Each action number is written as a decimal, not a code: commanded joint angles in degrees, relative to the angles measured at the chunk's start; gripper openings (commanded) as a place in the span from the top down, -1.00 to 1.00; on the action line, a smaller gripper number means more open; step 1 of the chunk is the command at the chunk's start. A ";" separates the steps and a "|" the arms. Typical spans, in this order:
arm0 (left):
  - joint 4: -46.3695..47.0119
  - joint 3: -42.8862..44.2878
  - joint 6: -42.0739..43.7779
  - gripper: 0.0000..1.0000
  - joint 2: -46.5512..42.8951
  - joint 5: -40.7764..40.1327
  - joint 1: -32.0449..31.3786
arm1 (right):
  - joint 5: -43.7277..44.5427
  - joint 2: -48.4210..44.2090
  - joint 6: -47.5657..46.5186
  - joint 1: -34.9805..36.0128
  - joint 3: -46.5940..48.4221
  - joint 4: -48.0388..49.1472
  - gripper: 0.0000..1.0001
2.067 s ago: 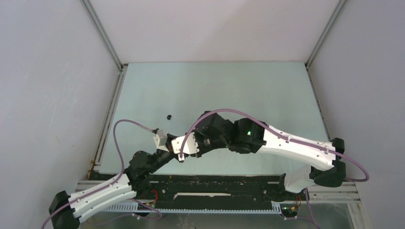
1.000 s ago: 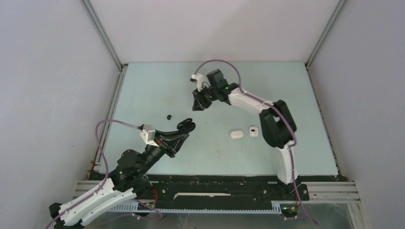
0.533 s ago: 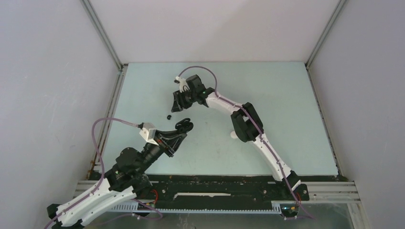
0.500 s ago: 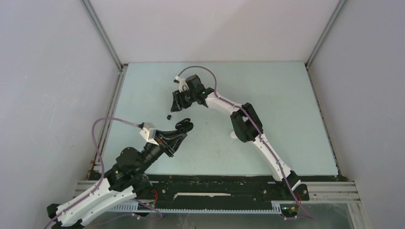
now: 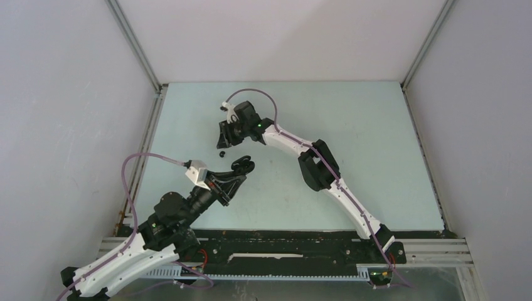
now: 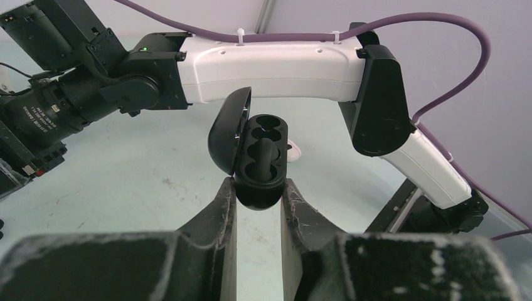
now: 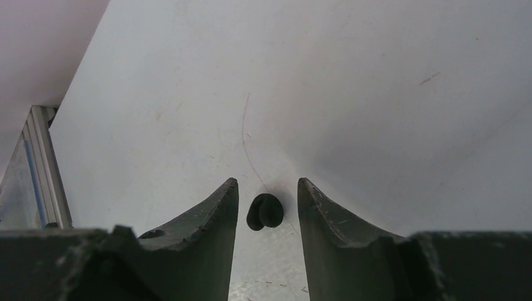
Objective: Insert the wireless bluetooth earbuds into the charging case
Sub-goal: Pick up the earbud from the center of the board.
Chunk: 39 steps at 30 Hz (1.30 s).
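Observation:
A black charging case [image 6: 260, 164] with its lid [image 6: 224, 135] hinged open is held above the table, and my left gripper [image 6: 258, 188] is shut on its lower end. From above the case [image 5: 242, 166] shows left of centre. One small black earbud [image 7: 264, 211] lies on the table between the fingers of my right gripper [image 7: 268, 183], which is open with a gap on each side of it. In the top view the earbud [image 5: 221, 152] sits just below the right gripper [image 5: 225, 140]. One of the case's two sockets seems to hold a black earbud.
The right arm [image 5: 326, 175] reaches diagonally across the table's middle. A small white object [image 6: 293, 149] shows behind the black case. A metal rail [image 5: 143, 164] runs along the table's left edge, well to the left of the earbud.
The right arm has swung left across the table and come down over the black earbud, its fingers now astride it. The left gripper and the case have shifted a little to the left.

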 commanded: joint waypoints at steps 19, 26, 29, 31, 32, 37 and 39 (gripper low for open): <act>1.41 2.09 0.00 1.00 -2.40 -0.02 0.32 | 3.80 -1.19 -7.92 3.26 0.43 -8.27 0.33; 1.41 2.01 0.25 1.00 -2.63 -0.06 0.32 | 3.20 -2.51 -7.94 2.34 -1.85 -9.48 0.59; 1.44 1.99 0.27 1.00 -2.78 0.07 0.31 | 1.31 -4.29 -8.21 1.60 -5.03 -9.71 0.73; 1.49 1.86 0.27 1.00 -3.02 0.28 0.30 | 0.48 -7.07 -9.09 1.25 -8.32 -9.26 0.78; 1.52 1.71 0.27 1.00 -3.18 0.44 0.31 | -0.15 -8.76 -9.78 1.11 -10.62 -8.82 0.79; 2.83 0.62 -0.21 1.00 -4.40 1.73 0.32 | -3.94 -19.52 -13.91 0.68 -24.94 -8.23 0.87; 3.04 0.59 -0.31 1.00 -4.67 2.50 0.32 | -4.08 -24.10 -16.09 0.68 -31.22 -9.06 0.89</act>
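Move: The black earbud on the board is about 2 cm back from the right hand's point, level sideways, and some 3 cm below. The open charging case in the left gripper is roughly 20 cm back from the right hand, 9 cm to its right and 20 cm above. From the left hand the earbud lies about 22 cm ahead, 8 cm left and 24 cm below. The right hand dips 2 cm, eases back while closing at the earbud, then withdraws 6 cm right and back. ##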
